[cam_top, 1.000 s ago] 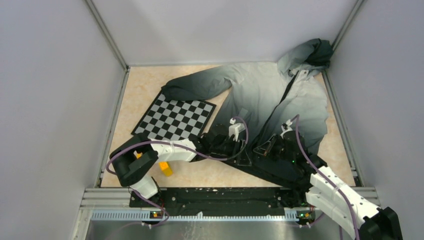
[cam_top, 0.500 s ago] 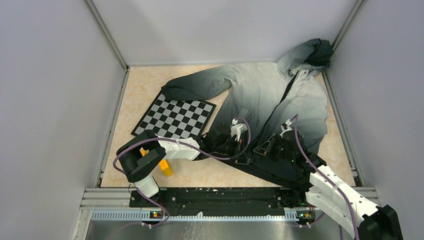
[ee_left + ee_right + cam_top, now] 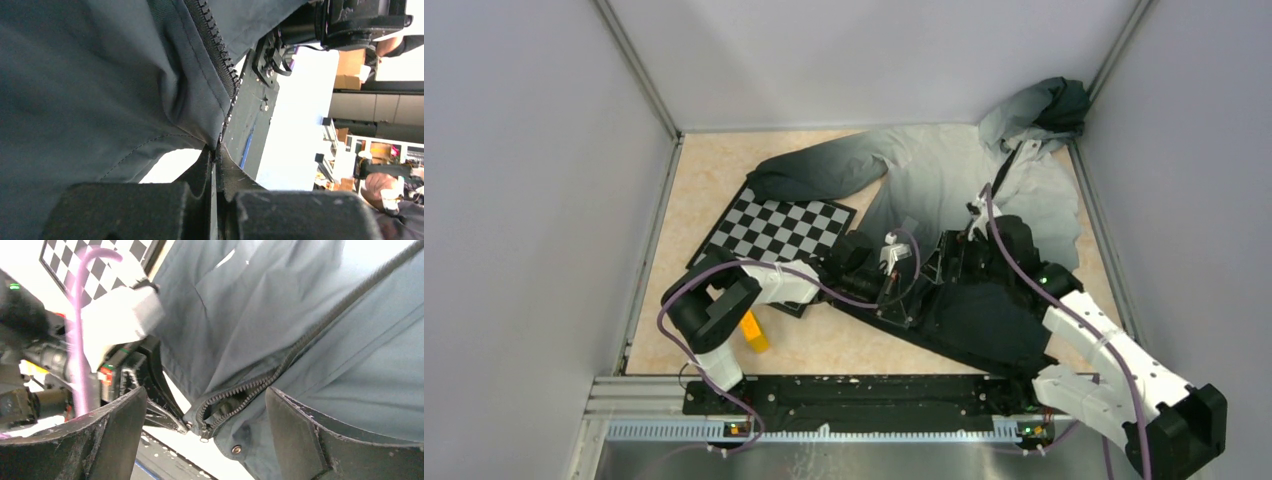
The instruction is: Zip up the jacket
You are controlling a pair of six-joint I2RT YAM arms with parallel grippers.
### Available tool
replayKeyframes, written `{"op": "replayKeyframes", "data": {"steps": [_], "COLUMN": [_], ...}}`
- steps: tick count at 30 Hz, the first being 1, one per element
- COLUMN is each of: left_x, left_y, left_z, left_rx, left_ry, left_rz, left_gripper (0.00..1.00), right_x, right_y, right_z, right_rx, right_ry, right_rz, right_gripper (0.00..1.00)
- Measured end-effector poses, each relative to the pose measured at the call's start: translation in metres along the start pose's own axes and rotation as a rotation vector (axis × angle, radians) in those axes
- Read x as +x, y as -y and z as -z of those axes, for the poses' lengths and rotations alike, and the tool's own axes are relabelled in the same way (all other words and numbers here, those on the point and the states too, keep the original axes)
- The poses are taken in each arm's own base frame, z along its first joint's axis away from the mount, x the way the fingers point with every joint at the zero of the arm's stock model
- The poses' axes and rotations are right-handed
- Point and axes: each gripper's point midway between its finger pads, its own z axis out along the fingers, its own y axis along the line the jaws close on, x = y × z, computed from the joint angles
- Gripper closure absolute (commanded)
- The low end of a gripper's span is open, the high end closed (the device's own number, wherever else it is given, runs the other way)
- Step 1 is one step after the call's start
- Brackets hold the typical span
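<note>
The jacket (image 3: 944,190) lies across the right half of the table, with its hood (image 3: 1044,105) at the far right corner and its black hem (image 3: 984,325) near the arms. My left gripper (image 3: 896,296) is shut on the hem edge at the bottom of the zipper; in the left wrist view its fingers (image 3: 216,159) pinch the fabric just below the zipper teeth (image 3: 220,50). My right gripper (image 3: 952,262) is open. In the right wrist view its fingers (image 3: 206,395) stand on either side of the zipper slider (image 3: 202,432) without touching it. The zipper gapes open just above the slider.
A black-and-white checkerboard (image 3: 774,235) lies to the left of the jacket, partly under the left arm. A small yellow block (image 3: 752,332) sits by the left arm's base. Grey walls close the table on the left, the far side and the right.
My right arm has swung up and away from the near edge, its gripper now further up the zipper line. My left gripper has shifted slightly left with the hem. The black lower jacket has bunched.
</note>
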Motion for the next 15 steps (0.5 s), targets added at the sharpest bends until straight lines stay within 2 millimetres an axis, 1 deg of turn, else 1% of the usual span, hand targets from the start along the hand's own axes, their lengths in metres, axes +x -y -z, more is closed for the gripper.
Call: {"op": "replayKeyframes", "data": {"steps": [3,6,7,8,9,11,13,15], "left_x": [0.005,0.005,0.005,0.004,0.004,0.002,0.001,0.0], "left_y": [0.001,0.003,0.003,0.004,0.004,0.005,0.006,0.006], "left_z": [0.001,0.003,0.003,0.004,0.005,0.006,0.007,0.008], "left_rx": [0.028,0.049,0.053,0.057,0.062,0.072,0.081,0.089], "left_ry": [-0.026,-0.032,-0.033,-0.033,-0.032,-0.029,-0.023,-0.02], "left_rz": [0.004,-0.006,-0.007,-0.008,-0.008,-0.007,-0.007,-0.006], "left_gripper": [1.0,1.0,1.0,1.0,1.0,1.0,1.0,1.0], "right_x": [-0.024,-0.049,-0.058,-0.063,-0.066,-0.058,-0.037,-0.013], "right_y": [-0.012,-0.024,-0.029,-0.032,-0.035,-0.033,-0.029,-0.019], "right_z": [0.012,0.026,0.032,0.035,0.039,0.044,0.049,0.052], "right_rx": [-0.002,-0.019,-0.03,-0.041,-0.056,-0.093,-0.153,-0.208], "right_ry": [0.005,0.032,0.052,0.068,0.083,0.076,0.047,0.026], "right_rz": [0.154,0.31,0.389,0.451,0.537,0.725,0.928,1.109], "right_gripper": [0.12,0.12,0.15,0.16,0.14,0.13,0.12,0.13]}}
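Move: From the right hand, wide open and empty, the zip's lower end lies about 6 cm back, 3 cm to the left and 7 cm below. The hem snap is roughly 2 cm to the right of that zip end and 1 cm farther out; the pocket patch sits some 14 cm ahead of the hand, 4 cm left and 12 cm lower. From the left hand, the zip's lower end is about 2 cm to the right, 1 cm back and level with it. Lift the open right gripper clear of the zip, up about 8 cm and slightly forward, then bring it back some 4 cm and down about 3 cm, rolling it roughly 65 degrees about its fingers, counter-clockwise seen from behind the hand. Keep the left fingers shut on the jacket edge beside the zip's lower end. ##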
